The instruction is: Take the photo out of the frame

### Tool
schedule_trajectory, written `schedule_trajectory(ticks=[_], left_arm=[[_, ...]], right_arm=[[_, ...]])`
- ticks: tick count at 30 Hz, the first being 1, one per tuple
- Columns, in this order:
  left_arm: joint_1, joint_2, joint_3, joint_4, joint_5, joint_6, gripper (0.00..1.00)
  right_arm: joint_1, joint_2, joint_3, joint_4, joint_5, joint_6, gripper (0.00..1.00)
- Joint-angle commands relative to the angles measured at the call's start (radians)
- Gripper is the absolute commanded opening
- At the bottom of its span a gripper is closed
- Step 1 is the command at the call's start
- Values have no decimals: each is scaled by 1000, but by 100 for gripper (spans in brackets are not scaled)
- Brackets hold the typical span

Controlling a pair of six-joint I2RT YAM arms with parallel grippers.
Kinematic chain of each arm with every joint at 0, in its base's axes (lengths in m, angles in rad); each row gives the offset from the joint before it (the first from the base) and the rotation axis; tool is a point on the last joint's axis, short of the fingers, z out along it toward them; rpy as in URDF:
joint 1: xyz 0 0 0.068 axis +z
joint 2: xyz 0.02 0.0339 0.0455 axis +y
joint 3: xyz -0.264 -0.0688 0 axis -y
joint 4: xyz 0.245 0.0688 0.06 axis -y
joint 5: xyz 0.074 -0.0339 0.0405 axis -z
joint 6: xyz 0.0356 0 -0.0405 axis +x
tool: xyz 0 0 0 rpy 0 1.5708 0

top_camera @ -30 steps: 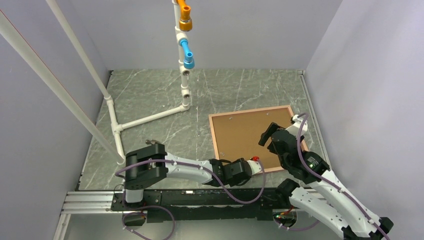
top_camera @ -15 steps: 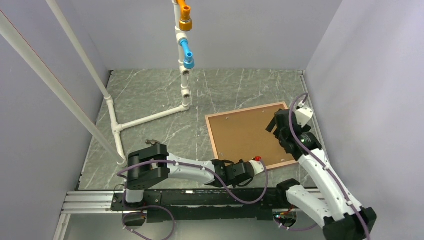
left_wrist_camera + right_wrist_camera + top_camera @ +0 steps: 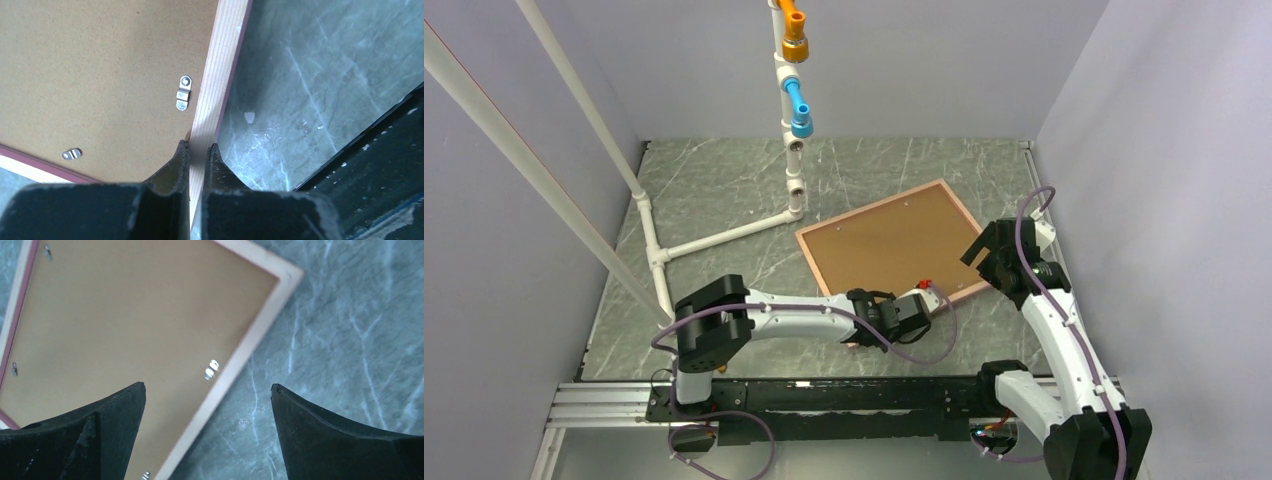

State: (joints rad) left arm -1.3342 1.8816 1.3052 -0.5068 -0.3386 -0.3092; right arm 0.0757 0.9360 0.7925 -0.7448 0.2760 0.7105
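Observation:
The wooden frame [image 3: 894,245] lies face down on the table, its brown backing board [image 3: 90,70] up and held by small metal clips [image 3: 183,93]. The photo is hidden under the board. My left gripper [image 3: 927,300] is shut on the frame's near rail [image 3: 220,85], one finger on each side of it. My right gripper [image 3: 984,250] is open and empty above the frame's right rail [image 3: 235,370], which runs between its fingers [image 3: 100,435]. The frame sits rotated, one corner toward the back.
A white pipe stand [image 3: 724,235] with orange and blue fittings [image 3: 794,25] stands at the back left. A long white pipe [image 3: 524,160] slants along the left wall. The grey side walls close in on both sides.
The frame has turned and slid left and back, dragged by my left gripper. My right arm has swung back and right, off the board to the frame's right edge.

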Motion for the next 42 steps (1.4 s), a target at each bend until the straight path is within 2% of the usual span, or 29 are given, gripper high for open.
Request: schedule_trajectory(ticks=[1, 7, 13, 18, 24, 28, 33, 36, 38, 42], left_arm=[[37, -118, 112, -59, -43, -59, 0], [50, -136, 182, -88, 0, -56, 0], [52, -140, 212, -93, 26, -54, 0], [52, -137, 226, -99, 45, -64, 0], [52, -138, 225, -82, 68, -74, 0], [52, -145, 222, -61, 80, -84, 0], [52, -151, 209, -31, 106, -102, 0], [52, -151, 203, -11, 130, -112, 0], [51, -153, 201, 1, 143, -117, 0], [53, -159, 218, 2, 175, -122, 0]], right_arm=[[-10, -63, -70, 52, -159, 1, 96], [-11, -128, -242, 268, -465, 2, 97], [-10, -126, -378, 561, -670, 77, 96], [-9, -117, -417, 687, -665, 156, 93], [-10, -118, -435, 740, -611, 207, 83], [-9, -80, -431, 784, -618, 216, 67], [-5, -65, -435, 786, -597, 268, 65], [-3, -84, -420, 750, -535, 279, 51], [-3, -89, -402, 749, -523, 269, 37], [-3, -85, -329, 636, -465, 206, 0]])
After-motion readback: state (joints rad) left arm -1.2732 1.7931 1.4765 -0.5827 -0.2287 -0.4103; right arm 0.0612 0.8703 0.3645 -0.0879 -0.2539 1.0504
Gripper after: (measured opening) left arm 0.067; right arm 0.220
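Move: My left hand already grips the near long rail of the face-down frame; that rail's left corner is about 8 cm to my left and 3 cm back, and a metal clip sits roughly 3 cm ahead and 3 cm right. My open right hand goes for the same rail, about 10 cm to its left, 4 cm back and 10 cm below; the frame's right corner is almost straight under it, some 9 cm down. From my left hand that grasp spot is 5 cm ahead, 13 cm right. I raise the frame by its near rail about 8 cm with my left hand, mostly early on, keeping the pinch and drifting slightly right. Meanwhile I sweep my open right hand left and down beneath its earlier height, rolling its left side up some 35 degrees, then ease it forward and close its fingers around the same rail, to the right of my left hand. ##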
